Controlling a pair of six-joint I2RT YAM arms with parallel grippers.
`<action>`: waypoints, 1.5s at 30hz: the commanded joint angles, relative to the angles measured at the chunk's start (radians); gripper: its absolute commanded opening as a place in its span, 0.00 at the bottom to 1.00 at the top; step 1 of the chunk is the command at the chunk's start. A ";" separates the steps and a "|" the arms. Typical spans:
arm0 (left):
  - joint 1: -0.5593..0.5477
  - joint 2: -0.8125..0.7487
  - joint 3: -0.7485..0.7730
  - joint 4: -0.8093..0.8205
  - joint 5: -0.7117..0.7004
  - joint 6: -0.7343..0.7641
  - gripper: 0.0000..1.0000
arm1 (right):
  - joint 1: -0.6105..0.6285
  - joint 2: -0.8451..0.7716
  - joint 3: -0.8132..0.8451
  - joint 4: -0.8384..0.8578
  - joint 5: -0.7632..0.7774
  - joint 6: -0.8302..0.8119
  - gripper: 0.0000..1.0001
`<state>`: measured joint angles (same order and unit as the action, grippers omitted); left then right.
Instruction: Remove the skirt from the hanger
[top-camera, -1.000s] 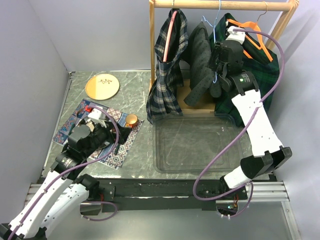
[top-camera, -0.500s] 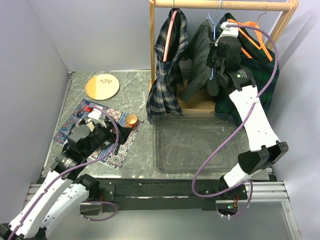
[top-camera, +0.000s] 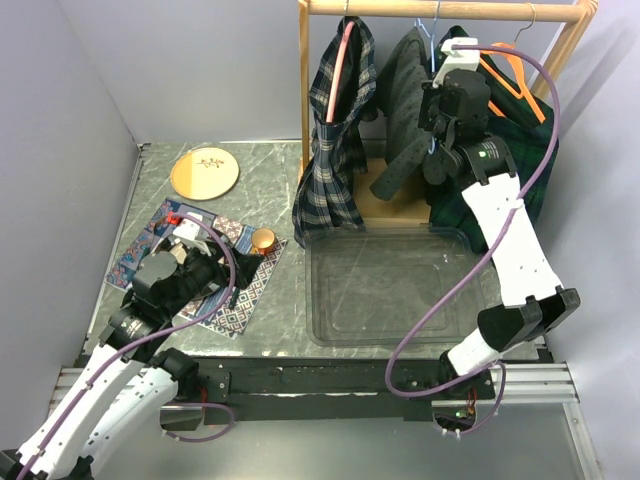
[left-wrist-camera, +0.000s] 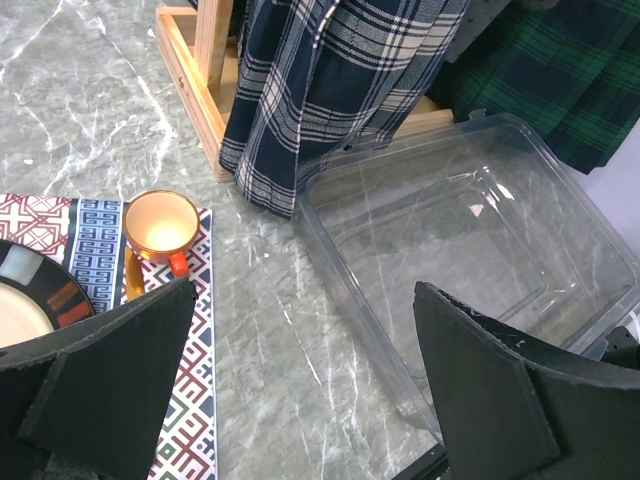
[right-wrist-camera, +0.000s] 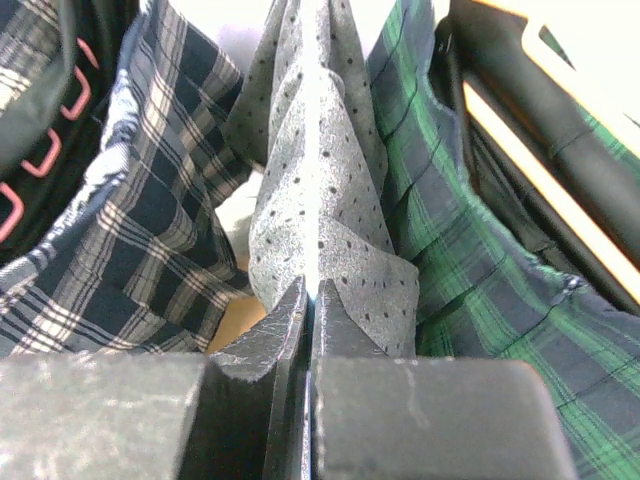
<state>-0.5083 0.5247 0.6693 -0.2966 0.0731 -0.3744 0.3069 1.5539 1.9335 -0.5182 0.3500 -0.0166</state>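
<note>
A grey dotted skirt (top-camera: 405, 105) hangs from a blue hanger (top-camera: 433, 40) on the wooden rail, between a navy plaid garment (top-camera: 335, 150) and a green plaid one (top-camera: 520, 150). My right gripper (top-camera: 430, 142) is up at the rack, pointing sideways, shut on the blue hanger. In the right wrist view the jaws (right-wrist-camera: 310, 285) meet with the blue hanger pinched at their tips. My left gripper (top-camera: 215, 270) is held high over the patterned mat, open and holding nothing (left-wrist-camera: 305, 290).
A clear plastic bin (top-camera: 390, 285) sits in front of the rack's wooden base (top-camera: 390, 212). An orange hanger (top-camera: 510, 70) carries the green plaid garment. A small orange cup (top-camera: 263, 238) stands on the mat (top-camera: 240, 295). A round wooden plate (top-camera: 205, 172) lies at far left.
My right gripper has shut on the blue hanger and moved up toward the rail, and the skirt's lower part has swung with it. The left arm has not moved.
</note>
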 joint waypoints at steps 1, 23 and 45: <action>-0.002 -0.025 -0.005 0.040 -0.013 0.025 0.97 | -0.006 -0.090 0.050 0.213 0.000 -0.017 0.00; -0.002 0.119 0.406 -0.114 0.112 0.086 0.97 | -0.006 -0.393 -0.175 0.086 -0.114 0.133 0.00; -0.304 0.520 0.713 0.020 0.237 0.066 0.97 | -0.005 -0.925 -0.580 -0.031 -0.445 0.443 0.00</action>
<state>-0.6495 0.9970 1.3010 -0.3443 0.3622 -0.3164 0.3065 0.7300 1.3758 -0.7132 0.0235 0.3233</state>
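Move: The grey skirt's blue hanger is already pinched by the right hand; the skirt hangs about 10 cm ahead, 2 cm left and 10 cm below. The clear tray it goes over lies some 20 cm back, 9 cm left, 40 cm down. The navy plaid skirt is 18 cm left and 8 ahead, the green one 14 cm right and 8 ahead, both 8 lower. From the open left hand the grey skirt is about 30 cm ahead, 36 right, 8 up. The blue hanger, still pinched, goes up about 4 cm off the rail, then back some 23 cm from between the plaid skirts and finally down over the tray, the right hand rolling its left side up and turning counter-clockwise. The left hand, staying open, rises about 18 cm, then swings right and slightly down towards the grey skirt, turning clockwise. ##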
